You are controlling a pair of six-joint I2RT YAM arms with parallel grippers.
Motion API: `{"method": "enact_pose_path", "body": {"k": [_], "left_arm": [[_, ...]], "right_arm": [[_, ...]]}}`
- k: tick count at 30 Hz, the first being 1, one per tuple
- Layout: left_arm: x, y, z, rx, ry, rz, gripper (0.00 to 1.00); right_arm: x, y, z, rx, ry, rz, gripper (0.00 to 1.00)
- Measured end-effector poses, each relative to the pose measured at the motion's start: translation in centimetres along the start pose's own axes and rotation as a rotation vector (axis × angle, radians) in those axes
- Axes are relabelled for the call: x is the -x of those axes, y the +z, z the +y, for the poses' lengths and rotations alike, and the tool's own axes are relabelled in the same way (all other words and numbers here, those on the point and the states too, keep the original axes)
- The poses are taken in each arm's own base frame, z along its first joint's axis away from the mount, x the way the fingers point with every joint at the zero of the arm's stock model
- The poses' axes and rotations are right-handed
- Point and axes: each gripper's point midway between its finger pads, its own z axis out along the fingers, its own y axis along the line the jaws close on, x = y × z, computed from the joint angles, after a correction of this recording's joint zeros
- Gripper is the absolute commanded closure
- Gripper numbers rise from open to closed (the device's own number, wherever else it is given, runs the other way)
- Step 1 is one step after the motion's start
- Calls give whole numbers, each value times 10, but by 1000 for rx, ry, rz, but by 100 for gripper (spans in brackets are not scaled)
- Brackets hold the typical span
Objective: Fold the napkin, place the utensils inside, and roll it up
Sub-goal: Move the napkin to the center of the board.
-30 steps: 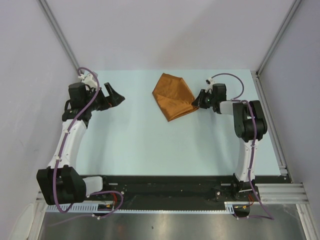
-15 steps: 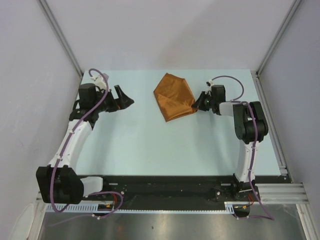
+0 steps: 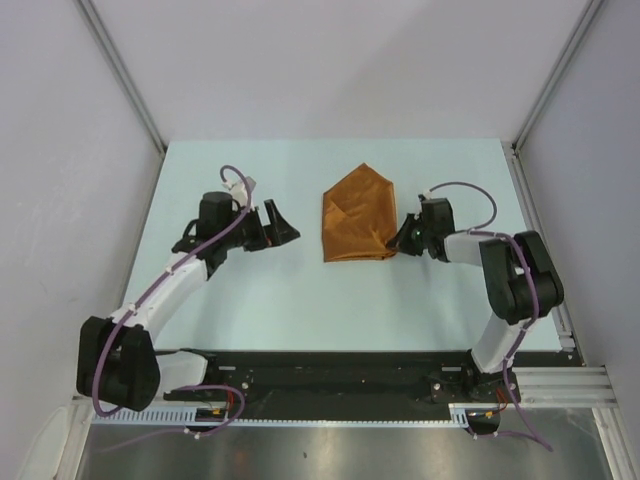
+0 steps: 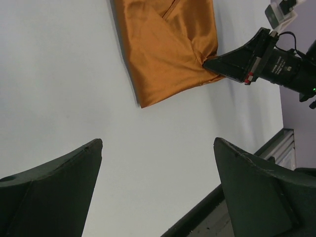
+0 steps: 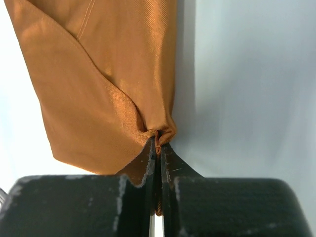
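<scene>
The rust-orange napkin [image 3: 358,215] lies folded near the middle of the table, its point toward the far side. My right gripper [image 3: 398,243] is shut on the napkin's near right corner; the right wrist view shows the cloth [image 5: 103,74] bunched between the closed fingertips [image 5: 159,143]. The left wrist view shows the napkin [image 4: 168,47] ahead with the right gripper's fingers [image 4: 232,64] pinching its corner. My left gripper [image 3: 283,226] stands open a short way left of the napkin, holding nothing, its fingers [image 4: 64,173] wide apart over bare table. The utensils are out of view.
The pale blue table [image 3: 300,290] is walled by grey panels on three sides. A metal rail [image 3: 545,250] runs along the right edge. A black base strip [image 3: 330,375] with the arm mounts lies at the near edge.
The right gripper closed on the napkin corner and dragged the cloth nearer. The napkin turned, so its point faces the far side. The left arm swung right and nearer, toward the napkin.
</scene>
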Motion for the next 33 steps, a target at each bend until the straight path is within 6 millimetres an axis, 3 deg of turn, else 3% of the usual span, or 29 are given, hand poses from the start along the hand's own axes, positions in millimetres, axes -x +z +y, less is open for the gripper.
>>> {"method": "enact_pose_path", "body": {"k": [8, 11, 14, 20, 33], "left_arm": [[-76, 26, 4, -20, -77, 103, 5], [-94, 33, 7, -29, -90, 128, 8], [-99, 39, 7, -40, -99, 130, 11], [-107, 49, -3, -98, -89, 131, 22], [-173, 67, -8, -114, -153, 302, 37]], "right_arm": [[-64, -37, 2, -29, 63, 5, 100], [-80, -48, 1, -35, 79, 3, 100], [-91, -61, -1, -42, 97, 2, 100], [-95, -83, -1, -44, 117, -16, 100], [-102, -85, -16, -76, 145, 2, 100]]}}
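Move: Just back from the right hand's pinch on the napkin's near-right corner lies bare board, its near edge some 30 cm back; the napkin's middle is about 10 cm ahead and 10 cm left, its near-left corner 4 cm back and 19 cm left. From the open left hand that near-left corner lies about 11 cm right, 2 cm ahead and 16 cm below; the napkin's middle is 16 cm ahead and 22 cm right. Keeping its shut pinch low over the board, the right hand drags the napkin back towards the robot by about 13 cm, quick at first, then easing off as it turns slightly clockwise. The left hand, meanwhile, sinks some 13 cm while drawing back and right about 9 cm each, towards the napkin's near-left corner, fingertips tipping down and gap narrowing by roughly a third. ##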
